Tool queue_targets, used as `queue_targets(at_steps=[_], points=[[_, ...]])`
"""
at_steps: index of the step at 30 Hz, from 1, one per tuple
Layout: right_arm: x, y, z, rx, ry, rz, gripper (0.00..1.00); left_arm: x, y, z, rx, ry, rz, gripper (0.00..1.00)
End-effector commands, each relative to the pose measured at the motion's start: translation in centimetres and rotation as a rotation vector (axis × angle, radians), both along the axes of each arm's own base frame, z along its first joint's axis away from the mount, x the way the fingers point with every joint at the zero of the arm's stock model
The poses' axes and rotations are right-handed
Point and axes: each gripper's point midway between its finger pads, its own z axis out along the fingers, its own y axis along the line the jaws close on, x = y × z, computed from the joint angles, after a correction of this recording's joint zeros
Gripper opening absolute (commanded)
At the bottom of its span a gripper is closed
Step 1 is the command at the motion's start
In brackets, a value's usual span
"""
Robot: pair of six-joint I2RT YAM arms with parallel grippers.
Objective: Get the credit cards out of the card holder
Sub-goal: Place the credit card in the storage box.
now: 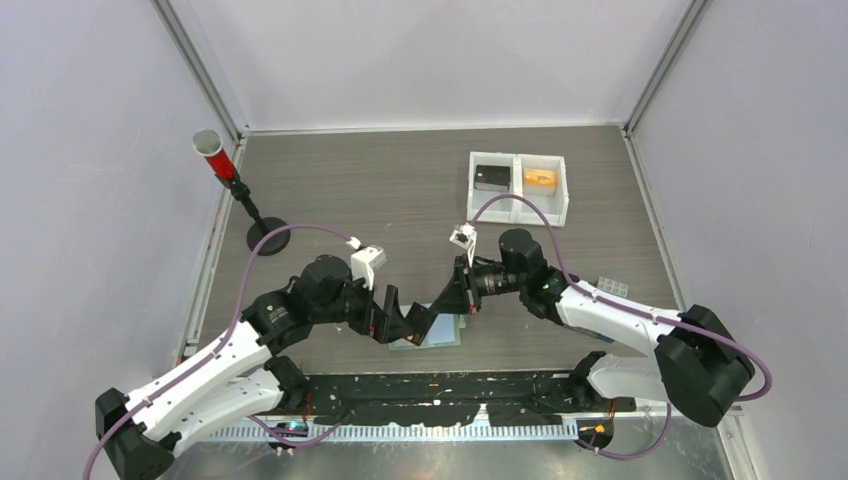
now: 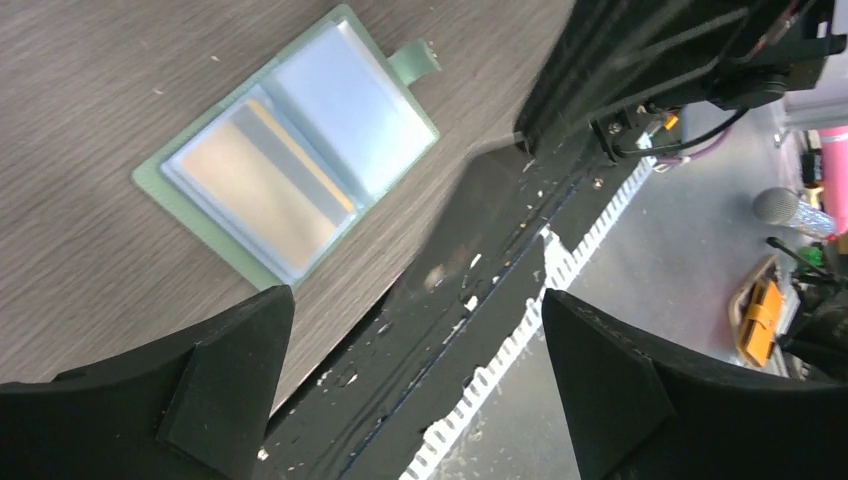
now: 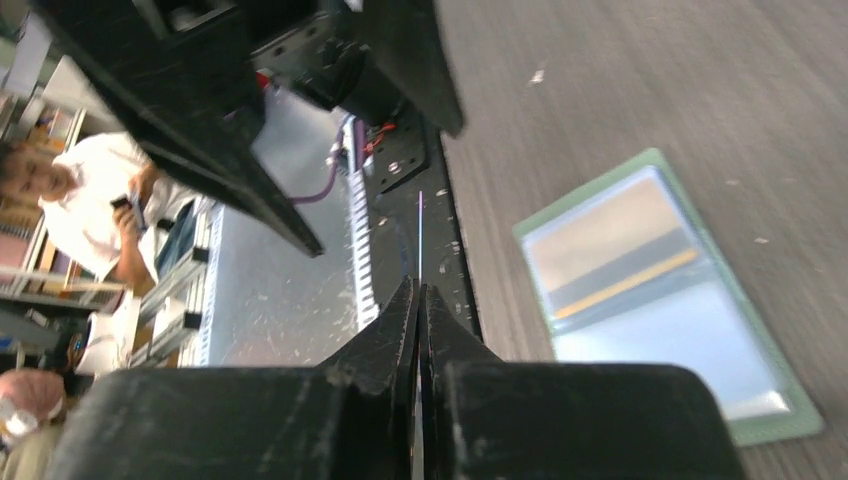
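The sage-green card holder (image 2: 150, 185) lies open on the table by the front edge, also in the right wrist view (image 3: 760, 425) and from above (image 1: 436, 337). An orange-tan credit card (image 2: 255, 190) with a yellow stripe sits in one clear pocket (image 3: 610, 240). My left gripper (image 2: 415, 300) hangs open over the table's front edge, beside the holder, with nothing between its fingers. My right gripper (image 3: 420, 290) is shut on a thin card (image 3: 420, 235) seen edge-on, held off the holder; its colour does not show. The two grippers (image 1: 410, 322) (image 1: 450, 295) stand close together.
A white two-compartment tray (image 1: 518, 200) at the back right holds a black flat piece (image 1: 492, 177) and an orange item (image 1: 540, 179). A red microphone on a black stand (image 1: 213, 155) is at the back left. The black base plate (image 1: 450, 385) runs along the front edge.
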Motion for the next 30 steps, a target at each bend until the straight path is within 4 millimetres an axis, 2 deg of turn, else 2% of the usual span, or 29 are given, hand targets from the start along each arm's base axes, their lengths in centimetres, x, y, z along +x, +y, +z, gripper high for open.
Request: queue_targets(at_steps=[1, 4, 8, 9, 10, 11, 12, 13, 14, 15, 18, 19, 21, 26, 27, 28, 29, 30], points=[[4.5, 0.0, 1.2, 0.004, 0.000, -0.160, 0.05, 1.1, 1.3, 1.4, 0.051, -0.082, 0.042, 0.99], [7.5, -0.7, 1.0, 0.001, 0.022, -0.264, 0.05, 1.6, 2.3, 1.3, 0.101, -0.102, 0.082, 0.99], [12.9, -2.9, 0.6, 0.007, 0.067, -0.438, 0.05, 2.9, 4.7, 1.4, 0.199, -0.150, 0.185, 0.99], [14.7, -3.7, 1.3, 0.017, 0.058, -0.486, 0.05, 3.1, 5.1, 1.5, 0.213, -0.163, 0.199, 0.99], [15.8, -4.2, 0.9, 0.002, 0.072, -0.519, 0.05, 3.1, 5.3, 1.7, 0.219, -0.172, 0.197, 0.99], [17.6, -5.0, 1.9, 0.014, 0.052, -0.559, 0.05, 3.3, 5.7, 1.9, 0.238, -0.188, 0.208, 0.99], [18.5, -5.3, 1.7, 0.002, 0.063, -0.576, 0.05, 3.4, 6.0, 2.0, 0.254, -0.201, 0.207, 0.99], [20.1, -6.1, 2.7, 0.005, 0.047, -0.612, 0.05, 3.4, 6.3, 2.1, 0.268, -0.210, 0.202, 0.99], [21.0, -6.4, 2.6, -0.007, 0.047, -0.630, 0.05, 3.2, 6.6, 2.1, 0.288, -0.213, 0.191, 0.99], [22.6, -7.4, 3.5, -0.011, 0.035, -0.677, 0.05, 3.1, 7.0, 2.1, 0.307, -0.216, 0.182, 0.99], [26.5, -10.2, 4.3, -0.038, 0.017, -0.809, 0.05, 2.8, 8.0, 1.9, 0.359, -0.236, 0.160, 0.99], [27.8, -10.9, 5.1, -0.040, 0.004, -0.855, 0.05, 2.8, 8.3, 1.9, 0.369, -0.244, 0.160, 0.99], [30.1, -12.8, 5.2, -0.050, 0.014, -0.937, 0.05, 2.9, 8.3, 1.9, 0.367, -0.257, 0.158, 0.99], [34.6, -17.3, 6.2, -0.061, 0.013, -1.141, 0.05, 2.8, 8.1, 2.2, 0.353, -0.266, 0.145, 0.99], [35.2, -17.8, 5.6, -0.075, 0.026, -1.161, 0.05, 2.7, 8.1, 2.2, 0.352, -0.264, 0.146, 0.99], [36.0, -18.5, 6.0, -0.075, 0.025, -1.191, 0.05, 2.7, 8.2, 2.2, 0.350, -0.263, 0.151, 0.99], [36.6, -18.6, 5.1, -0.089, 0.044, -1.198, 0.05, 2.7, 8.2, 2.1, 0.346, -0.262, 0.155, 0.99], [37.3, -19.0, 5.6, -0.084, 0.046, -1.210, 0.05, 2.6, 8.3, 2.2, 0.338, -0.266, 0.160, 0.99]])
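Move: The right hand already grips the dark credit card. The storage box's left compartment, with a black card in it, lies about 38 cm ahead of this hand, 16 cm to its right and 14 cm lower. The compartment with the orange card is at the same reach, some 28 cm to the right; the open card holder is nearly under this hand, about 3 cm left. From the left hand the left compartment is about 41 cm ahead and 23 cm right. Carry the held dark credit card with the right gripper from above the card holder to the storage box: sweep about 35 cm forward and 17 cm right, dipping slightly before rising over the box, turning some 60 degrees clockwise with the pinch kept shut. Meanwhile draw the left gripper, still wide open, about 8 cm left and tip its fingers further down. ##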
